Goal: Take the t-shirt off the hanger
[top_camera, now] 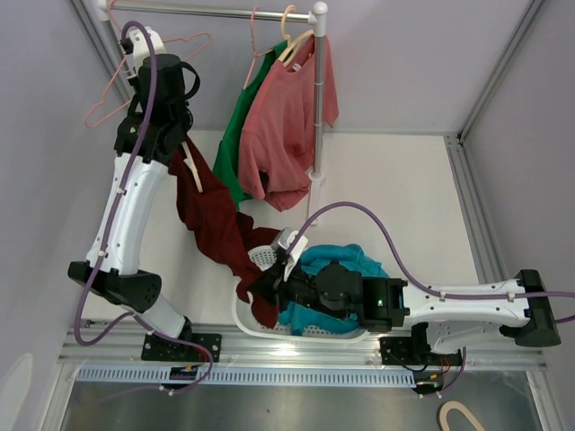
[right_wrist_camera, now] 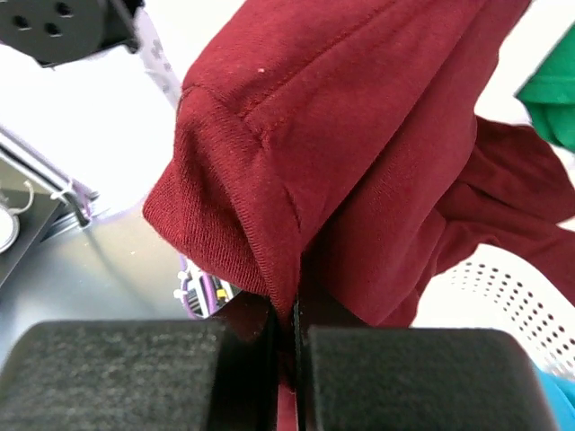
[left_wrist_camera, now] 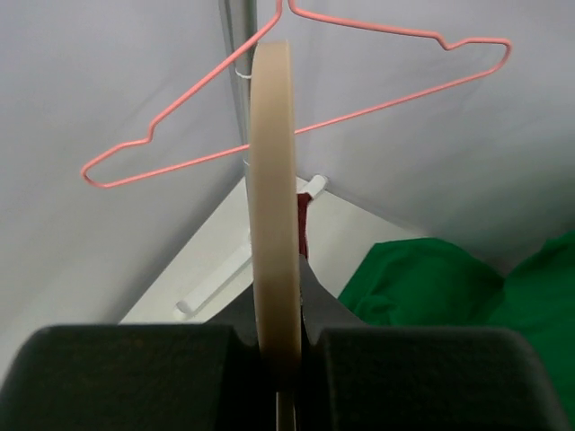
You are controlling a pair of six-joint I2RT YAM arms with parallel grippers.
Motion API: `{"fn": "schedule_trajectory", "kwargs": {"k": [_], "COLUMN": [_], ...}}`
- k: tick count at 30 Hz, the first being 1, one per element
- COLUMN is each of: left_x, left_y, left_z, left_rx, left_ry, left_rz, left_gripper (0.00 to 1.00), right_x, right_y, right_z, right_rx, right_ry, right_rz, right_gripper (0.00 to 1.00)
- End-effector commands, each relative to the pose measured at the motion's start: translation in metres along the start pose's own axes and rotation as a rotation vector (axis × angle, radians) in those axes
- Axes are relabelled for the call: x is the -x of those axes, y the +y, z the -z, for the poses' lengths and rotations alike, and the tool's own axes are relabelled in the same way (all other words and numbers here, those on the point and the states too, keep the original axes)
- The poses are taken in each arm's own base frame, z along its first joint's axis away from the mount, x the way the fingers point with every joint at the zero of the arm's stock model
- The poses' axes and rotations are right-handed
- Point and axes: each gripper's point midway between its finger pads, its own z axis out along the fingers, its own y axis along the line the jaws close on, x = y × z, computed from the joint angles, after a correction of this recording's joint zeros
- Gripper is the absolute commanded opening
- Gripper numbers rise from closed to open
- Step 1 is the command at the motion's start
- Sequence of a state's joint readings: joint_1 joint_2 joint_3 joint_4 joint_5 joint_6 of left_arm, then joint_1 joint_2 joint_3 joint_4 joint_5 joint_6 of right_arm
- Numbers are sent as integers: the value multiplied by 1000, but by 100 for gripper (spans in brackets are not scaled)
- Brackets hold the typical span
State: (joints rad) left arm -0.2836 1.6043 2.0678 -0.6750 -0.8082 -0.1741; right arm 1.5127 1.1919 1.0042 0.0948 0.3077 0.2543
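Note:
A dark red t-shirt hangs off a beige hanger and stretches down to the basket. My left gripper is raised near the rack and shut on the hanger, which shows edge-on between its jaws in the left wrist view. A sliver of the red shirt shows behind it. My right gripper is shut on a fold of the shirt's lower part over the basket rim. In the right wrist view the cloth is pinched at the right gripper.
A rack rod with a white pole holds a pink-red shirt, a green shirt and a bare pink wire hanger. A white basket holds a teal cloth. Walls close in on both sides.

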Motion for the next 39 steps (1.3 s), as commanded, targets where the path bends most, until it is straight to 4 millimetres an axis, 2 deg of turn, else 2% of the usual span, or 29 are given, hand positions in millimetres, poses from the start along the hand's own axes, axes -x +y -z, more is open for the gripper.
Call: {"fn": "schedule_trajectory", "kwargs": {"k": [1, 4, 6, 7, 8, 9, 10, 11, 13, 14, 15, 16, 17, 18, 19, 21, 22, 24, 25, 26, 27, 28, 30, 31, 33, 34, 36, 37, 39], "left_x": [44, 36, 43, 30, 31, 41, 21, 20, 20, 6, 13, 12, 6, 5, 7, 3, 5, -8, -20, -23, -42, -47, -51, -61, -65, -59, -57, -47, -41], "left_y": [11, 5, 6, 4, 5, 14, 3, 6, 20, 23, 38, 44, 51, 59, 69, 85, 97, 106, 109, 116, 117, 118, 123, 117, 119, 114, 107, 107, 98], "left_z": [11, 32, 62, 71, 84, 108, 120, 133, 170, 178, 200, 210, 218, 223, 229, 230, 233, 225, 217, 217, 203, 197, 189, 178, 169, 163, 152, 149, 135], "left_rx": [-30, -142, -250, -287, -336, -396, -483, -527, -628, -645, -683, -703, -705, -698, -691, -637, -607, -550, -511, -486, -428, -403, -357, -337, -304, -300, -286, -268, -242], "left_ry": [-83, -12, 5, 50, 59, 44, 110, 118, 117, 156, 123, 121, 135, 128, 111, 100, 72, 64, 76, 62, 87, 89, 70, 74, 39, 0, -12, -33, -33], "left_rz": [158, 188, 236, 220, 236, 285, 263, 273, 304, 289, 310, 311, 301, 293, 294, 286, 297, 278, 257, 256, 216, 208, 210, 204, 227, 255, 266, 282, 270], "left_gripper": [1, 1, 1, 1, 1, 1, 1, 1, 1, 1, 1, 1, 1, 1, 1, 1, 1, 1, 1, 1, 1, 1, 1, 1, 1, 1, 1, 1, 1], "right_x": [-8, 2, 26, 26, 50, 58, 65, 80, 91, 84, 105, 109, 100, 117, 122, 109, 128, 143, 184, 201, 220, 267, 299, 322, 348, 371, 381, 400, 410], "right_y": [7, -15, -26, -48, -45, -53, -60, -75, -91, -113, -111, -117, -131, -129, -129, -140, -136, -136, -122, -116, -108, -92, -76, -62, -48, -30, -23, -12, -10], "right_z": [6, -14, -29, -45, -52, -60, -68, -84, -100, -116, -122, -128, -142, -145, -150, -163, -163, -167, -159, -153, -148, -127, -108, -87, -61, -25, -3, 29, 51], "right_rx": [15, -23, -29, -65, -37, -48, -52, -53, -62, -85, -60, -57, -71, -60, -58, -90, -87, -86, -56, -45, -33, -13, 3, 19, 15, 29, 14, 25, 12], "right_ry": [24, 23, -2, 10, -26, -37, -42, -55, -65, -41, -72, -72, -49, -72, -79, -19, -44, -56, -134, -162, -197, -302, -374, -436, -537, -614, -684, -755, -785], "right_rz": [-51, -29, -24, -1, 8, 18, 25, 29, 33, 30, 34, 34, 30, 36, 43, 65, 77, 104, 125, 139, 167, 194, 228, 258, 296, 332, 350, 357, 372], "right_gripper": [0, 0, 0, 0, 0, 0, 0, 0, 0, 0, 0, 0, 0, 0, 0, 0, 0, 0, 0, 0, 0, 0, 0, 0, 0, 0, 0, 0, 0]}}
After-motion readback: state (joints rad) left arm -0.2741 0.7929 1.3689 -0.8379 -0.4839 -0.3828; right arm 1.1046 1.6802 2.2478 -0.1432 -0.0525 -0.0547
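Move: My left hand grips the wooden hanger and my right pinches a hanging end of the dark red shirt stretched between them. The shirt's middle is some 18 cm back, 12 cm right and 15 cm below my left hand. From my right hand it is about 18 cm ahead, 10 cm left and level. The white basket lies roughly 8 cm ahead, 6 cm right and 28 cm below that hand. The green shirt hangs about 8 cm ahead, 18 cm right and 18 cm below my left hand. I pull the hanger and the red shirt past each other: my left hand draws the hanger about 26 cm back towards me, swinging clockwise, then sinks, creeps forward and turns partly back. My right hand carries its pinch of cloth forward over 20 cm, then sweeps it up some 30 cm while easing back, fingers tipping upward. Both grips stay shut. ##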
